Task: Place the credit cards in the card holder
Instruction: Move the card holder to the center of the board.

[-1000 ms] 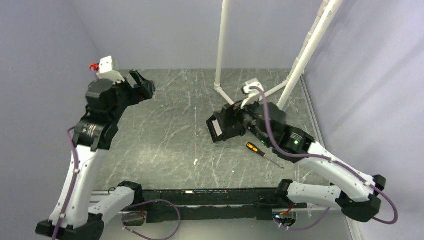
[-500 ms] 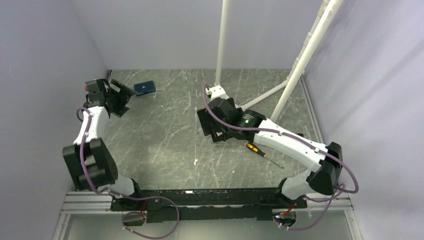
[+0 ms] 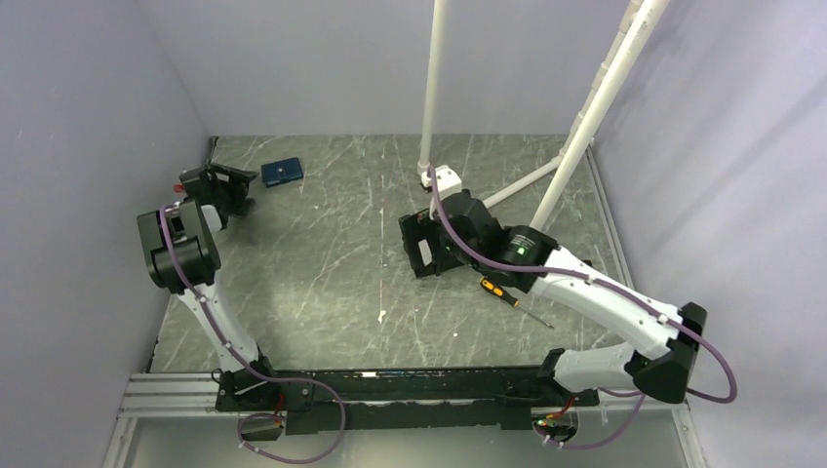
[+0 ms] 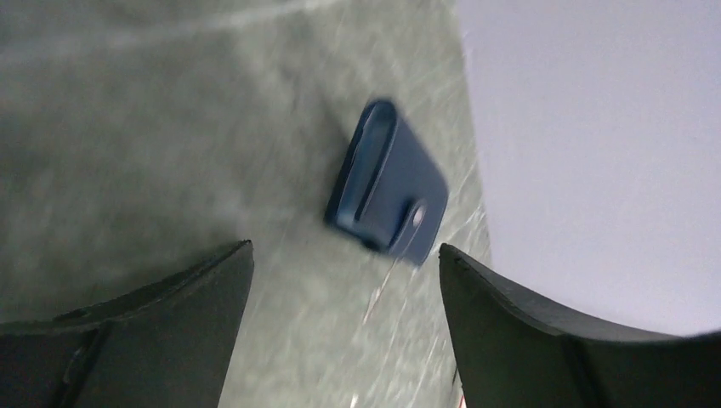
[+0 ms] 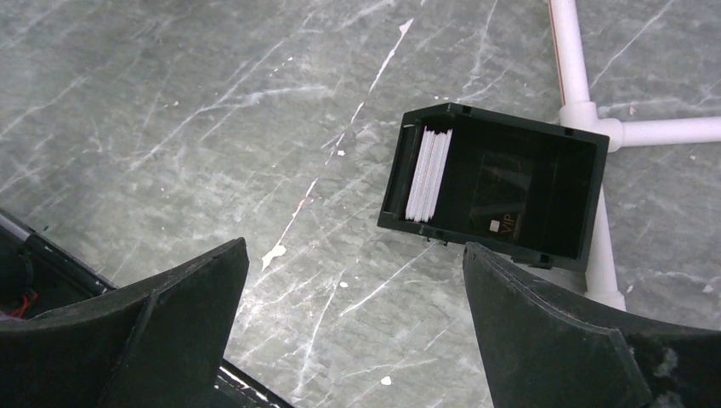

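Note:
The card holder (image 4: pixel 387 183) is a small dark-blue wallet lying flat near the back left wall (image 3: pixel 281 173). My left gripper (image 4: pixel 344 247) hovers just short of it, open, with nothing between its fingers. A stack of whitish credit cards (image 5: pixel 428 174) stands on edge against one wall of a black open box (image 5: pixel 587 183). A dark card marked VIP (image 5: pixel 503 223) lies on the box floor. My right gripper (image 5: pixel 354 246) hangs above the table just in front of the box, open and empty.
An orange-handled screwdriver (image 3: pixel 499 290) lies on the marbled table right of the box. White pipe legs (image 3: pixel 429 88) rise from a foot behind the box (image 5: pixel 587 110). Grey walls close in on the left, back and right.
The left arm has folded back and dropped its gripper low by the left wall, uncovering the card holder. The right arm has re-posed, with its wrist still over the black box.

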`<state>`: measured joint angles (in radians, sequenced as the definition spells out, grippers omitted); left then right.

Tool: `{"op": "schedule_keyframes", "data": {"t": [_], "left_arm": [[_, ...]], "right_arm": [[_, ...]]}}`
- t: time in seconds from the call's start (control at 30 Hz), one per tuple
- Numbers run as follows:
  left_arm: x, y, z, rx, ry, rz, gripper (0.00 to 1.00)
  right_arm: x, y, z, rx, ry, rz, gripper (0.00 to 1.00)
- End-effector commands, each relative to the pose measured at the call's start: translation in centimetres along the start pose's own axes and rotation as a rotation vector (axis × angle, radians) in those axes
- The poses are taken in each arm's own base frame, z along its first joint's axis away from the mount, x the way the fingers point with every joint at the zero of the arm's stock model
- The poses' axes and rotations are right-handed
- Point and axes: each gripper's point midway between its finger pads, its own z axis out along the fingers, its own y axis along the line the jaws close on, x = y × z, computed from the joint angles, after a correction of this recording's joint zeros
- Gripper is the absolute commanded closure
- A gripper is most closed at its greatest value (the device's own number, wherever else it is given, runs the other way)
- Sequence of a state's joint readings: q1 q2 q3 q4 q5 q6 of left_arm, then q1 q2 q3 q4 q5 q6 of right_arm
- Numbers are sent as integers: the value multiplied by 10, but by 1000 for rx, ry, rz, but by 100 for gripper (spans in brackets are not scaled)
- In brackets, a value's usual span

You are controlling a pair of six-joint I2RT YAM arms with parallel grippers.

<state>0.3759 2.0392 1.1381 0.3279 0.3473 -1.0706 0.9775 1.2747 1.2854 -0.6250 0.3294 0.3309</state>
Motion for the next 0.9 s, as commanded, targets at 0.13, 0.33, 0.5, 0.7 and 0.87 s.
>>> {"op": "schedule_keyframes", "data": {"t": [0.13,0.33,0.5,0.7,0.87], "left_arm": [[-9,-5,54,171,14,67,35],[3,-1,64,188,78,70,44],[21,-12,69,237,195,68,57],[26,-20,54,215,223,95,87],[51,-28,12,143,320,61,100]], "right_arm": [[-21,-7,-23,-29,-140,0,0],[-23,-4,-19,-39,-144,-2,0],[-15,-2,-7,-23,-97,-3,0],[-2,4,9,-25,-32,-11,0],[15,9,22,-49,16,-36,0]]}}
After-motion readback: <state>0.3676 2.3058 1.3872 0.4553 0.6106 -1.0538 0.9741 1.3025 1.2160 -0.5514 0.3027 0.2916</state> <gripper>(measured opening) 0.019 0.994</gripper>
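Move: The blue card holder lies some 7 cm ahead of the left hand and 6 cm to its right, a couple of centimetres below it. It lies alone; the nearest other thing is the black box, roughly 40 cm to the left hand's right and 12 cm back. From the right hand, high over the board, the card holder is about 32 cm ahead, 28 cm to the left and 23 cm below. Forward first, some 6 cm low over the board to the card holder's left side, then sliding 3 to 4 cm right and finally easing back a little, the left hand turns clockwise and tips its fingers up slightly. They close from nearly wide to shut, and the fingertips come against the holder's near left edge. The right hand, open and holding nothing, rises slightly, then sinks over 4 cm. ##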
